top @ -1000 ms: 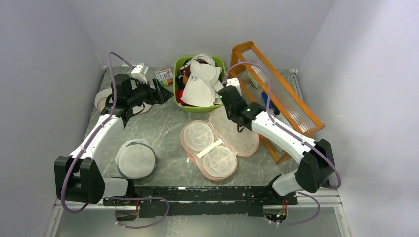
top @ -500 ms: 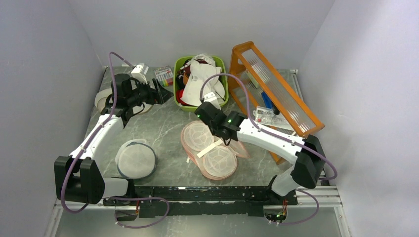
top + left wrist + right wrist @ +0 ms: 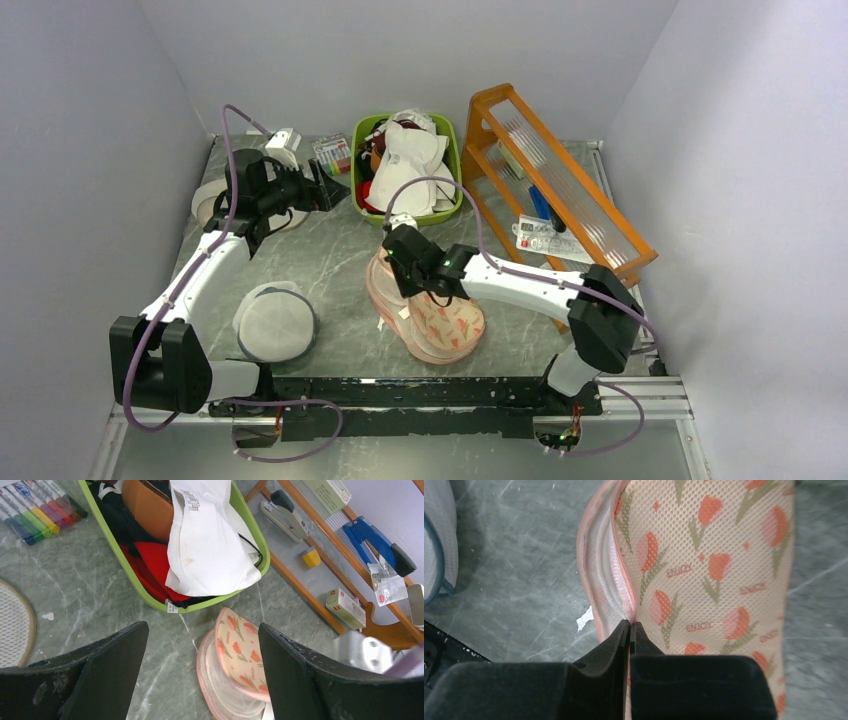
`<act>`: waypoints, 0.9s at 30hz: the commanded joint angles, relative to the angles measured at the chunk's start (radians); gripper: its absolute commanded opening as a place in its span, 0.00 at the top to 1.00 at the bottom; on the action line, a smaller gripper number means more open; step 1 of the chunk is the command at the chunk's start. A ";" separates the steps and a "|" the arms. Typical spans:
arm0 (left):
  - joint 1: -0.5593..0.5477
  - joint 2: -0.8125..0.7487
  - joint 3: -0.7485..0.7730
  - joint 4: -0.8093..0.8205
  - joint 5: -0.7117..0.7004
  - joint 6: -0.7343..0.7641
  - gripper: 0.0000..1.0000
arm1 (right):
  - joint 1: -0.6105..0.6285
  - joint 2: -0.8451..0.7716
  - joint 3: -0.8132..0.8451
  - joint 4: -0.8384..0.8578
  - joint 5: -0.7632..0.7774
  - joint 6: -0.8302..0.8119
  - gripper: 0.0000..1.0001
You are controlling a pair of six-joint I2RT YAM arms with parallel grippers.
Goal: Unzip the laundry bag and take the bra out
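The laundry bag [image 3: 440, 322] lies in the middle of the table, its floral lid folded over the lower half. My right gripper [image 3: 406, 270] is shut on the pink zip edge at the bag's far-left end. In the right wrist view the closed fingertips [image 3: 630, 623] pinch that edge of the laundry bag [image 3: 724, 555], with white lining showing in the gap to the left. A white cupped bra [image 3: 405, 165] lies on top of the clothes in the green basket [image 3: 452, 205]. My left gripper [image 3: 325, 190] hovers open and empty left of the basket. Its view shows the bra [image 3: 205, 545] and the bag [image 3: 240, 650].
A round white mesh disc [image 3: 275, 325] lies at the front left, and another [image 3: 208, 205] sits under the left arm. Coloured markers [image 3: 332, 153] lie beside the basket. An orange rack [image 3: 560, 185] with a stapler and small boxes stands at the right.
My right arm swung towards the front and a little to the left, carrying the bag's lid over. The bag went from lying open flat to folded over. The left arm stayed still.
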 commanded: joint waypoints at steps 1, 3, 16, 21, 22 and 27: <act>-0.006 0.009 0.042 -0.011 -0.003 0.022 0.08 | 0.003 0.028 -0.063 0.163 -0.131 0.054 1.00; -0.006 0.014 0.043 -0.007 0.012 0.014 0.08 | 0.003 0.036 -0.092 0.215 -0.163 0.071 1.00; -0.006 0.016 0.045 -0.016 -0.005 0.030 0.08 | -0.002 0.030 -0.235 0.455 -0.295 0.149 0.79; -0.006 0.012 0.039 0.001 0.015 0.020 0.08 | -0.032 0.005 -0.252 0.494 -0.319 0.160 0.63; -0.006 0.011 0.038 0.001 0.014 0.020 0.08 | -0.046 -0.006 -0.251 0.498 -0.333 0.157 0.61; -0.008 0.008 0.035 0.006 0.019 0.030 0.07 | -0.152 -0.095 -0.261 0.514 -0.362 0.109 0.45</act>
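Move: My right hand already pinches the loose edge of the laundry bag's printed cover. The bag's open left rim, where that edge goes, lies about 5 cm to my left, 3 cm back and 5 cm down. A white scrap on the table is some 7 cm left and 7 cm back, the round mesh bag about 33 cm left and 8 cm back, and the green basket some 30 cm straight ahead. From my left hand the rim is roughly 26 cm back, 7 cm right and 20 cm down. I keep the cover's edge pinched in my right hand and bring it down, left and back, about 4 cm each way, onto the laundry bag's left rim, tilting the wrist some 20 degrees with its left side rising. Slowing there, I open my fingers to about half, let go of the edge and start lifting away, drifting forward. ##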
